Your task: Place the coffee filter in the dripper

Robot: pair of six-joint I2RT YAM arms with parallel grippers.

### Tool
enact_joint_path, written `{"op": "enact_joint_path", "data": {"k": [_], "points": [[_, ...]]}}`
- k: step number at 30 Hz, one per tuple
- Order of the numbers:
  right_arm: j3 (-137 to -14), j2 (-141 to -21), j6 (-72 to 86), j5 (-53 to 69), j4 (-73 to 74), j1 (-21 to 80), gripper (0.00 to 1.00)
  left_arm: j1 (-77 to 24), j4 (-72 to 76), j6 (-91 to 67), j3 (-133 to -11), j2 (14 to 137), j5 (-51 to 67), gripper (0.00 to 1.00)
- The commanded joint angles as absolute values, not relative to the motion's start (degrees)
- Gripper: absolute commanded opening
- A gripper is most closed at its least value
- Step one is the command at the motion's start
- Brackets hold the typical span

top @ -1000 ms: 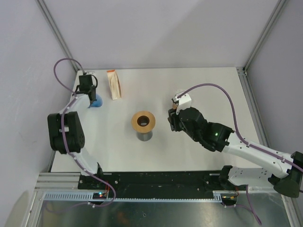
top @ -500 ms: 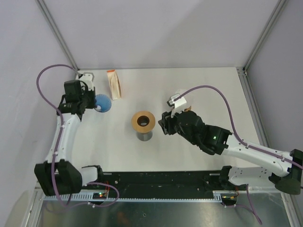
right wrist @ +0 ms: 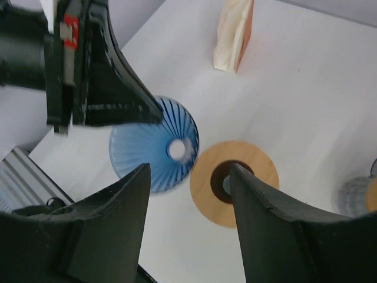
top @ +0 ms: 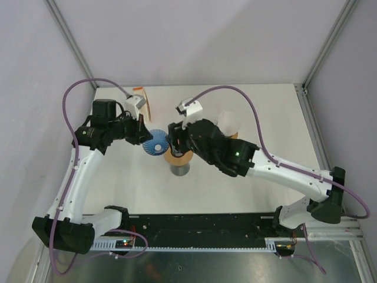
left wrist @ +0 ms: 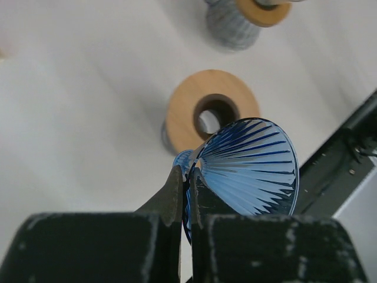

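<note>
My left gripper [top: 143,134] [left wrist: 187,174] is shut on the rim of the blue ribbed coffee filter. It holds the filter in the air just left of the wooden ring stand [top: 182,158] [left wrist: 182,112] [right wrist: 203,190]. My right gripper [top: 174,141] [right wrist: 188,171] hangs open above the gap between filter and stand, with nothing between its fingers. A cream paper pack with an orange side [top: 147,107] [right wrist: 232,35] lies at the back left of the table, apart from both grippers.
A pale ribbed cup with a tan end [top: 228,122] [left wrist: 230,26] [right wrist: 353,197] sits right of the stand, behind my right arm. The stand rests on a grey base [top: 179,169]. Frame posts stand at the back corners.
My left arm swung the filter from the back left corner to beside the stand. My right arm moved left over the stand, its jaws widened, and the pale cup came into view.
</note>
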State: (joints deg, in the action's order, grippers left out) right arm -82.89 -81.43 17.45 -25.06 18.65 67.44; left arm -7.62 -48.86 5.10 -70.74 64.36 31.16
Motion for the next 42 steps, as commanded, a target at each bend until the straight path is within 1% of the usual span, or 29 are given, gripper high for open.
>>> {"op": "enact_joint_path", "data": {"k": [1,4,10,12,14,17,19,21,24,30,42], "points": [[-92.15,-87.05,16.86,-25.63,23.14,67.65,0.61,-9.66,-51.1,2.65,-75.14,63.68,38.62,0.0],[-94.96,-90.0,17.89,-23.97,26.87,66.1,0.58,-11.26,-51.54,2.41,-76.3,64.78,40.02,0.0],[-94.21,-92.06,19.74,-19.86,30.46,63.51,0.5,-12.87,-51.63,2.05,-77.02,65.76,42.57,0.0],[-94.09,-92.84,20.03,-19.16,31.65,63.23,0.44,-13.41,-51.6,2.05,-77.2,66.3,42.99,0.0],[-93.66,-93.0,20.37,-18.98,32.48,62.87,0.35,-13.86,-51.55,2.07,-77.24,67.09,43.29,0.0],[-91.56,-92.02,20.89,-19.06,32.51,62.19,0.17,-14.51,-51.52,2.18,-76.96,68.6,42.87,0.0],[-90.06,-91.34,21.2,-18.72,32.47,61.32,0.08,-15.62,-51.38,2.37,-76.79,69.82,41.52,0.0],[-88.85,-90.93,21.49,-17.18,32.46,59.54,0.02,-16.83,-50.94,2.33,-76.81,71.4,40.62,0.0],[-87.94,-91.03,21.42,-15.1,32.29,56.76,0.0,-17.86,-50.41,2.21,-77.71,73.99,39.86,0.0],[-88.74,-93.51,20.33,-10.84,32.48,53.13,0.0,-18.05,-49.58,1.82,-79.21,77.3,39.55,0.0],[-90.34,-96.73,19.11,-8.26,32.16,51.43,0.0,-18.02,-49.1,2.4,-77.43,78.34,38.69,0.0]]}}
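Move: The left hand already holds the blue dripper, its middle about 4 cm to the right, 1 back and 2 below; the wooden ring lies 10 cm right, 1 back and 8 below, the filter pack some 18 ahead, 4 left and 17 below. From the open right hand the dripper is about 5 cm ahead, 7 left and 8 below, with the wooden ring 5 ahead, 1 left and 14 down, and the carafe with filter 13 ahead, 16 right and 16 below. Right hand sinks about 10 cm, reaches forward and pinches the dripper's rim as the left carries it 7 cm right. ##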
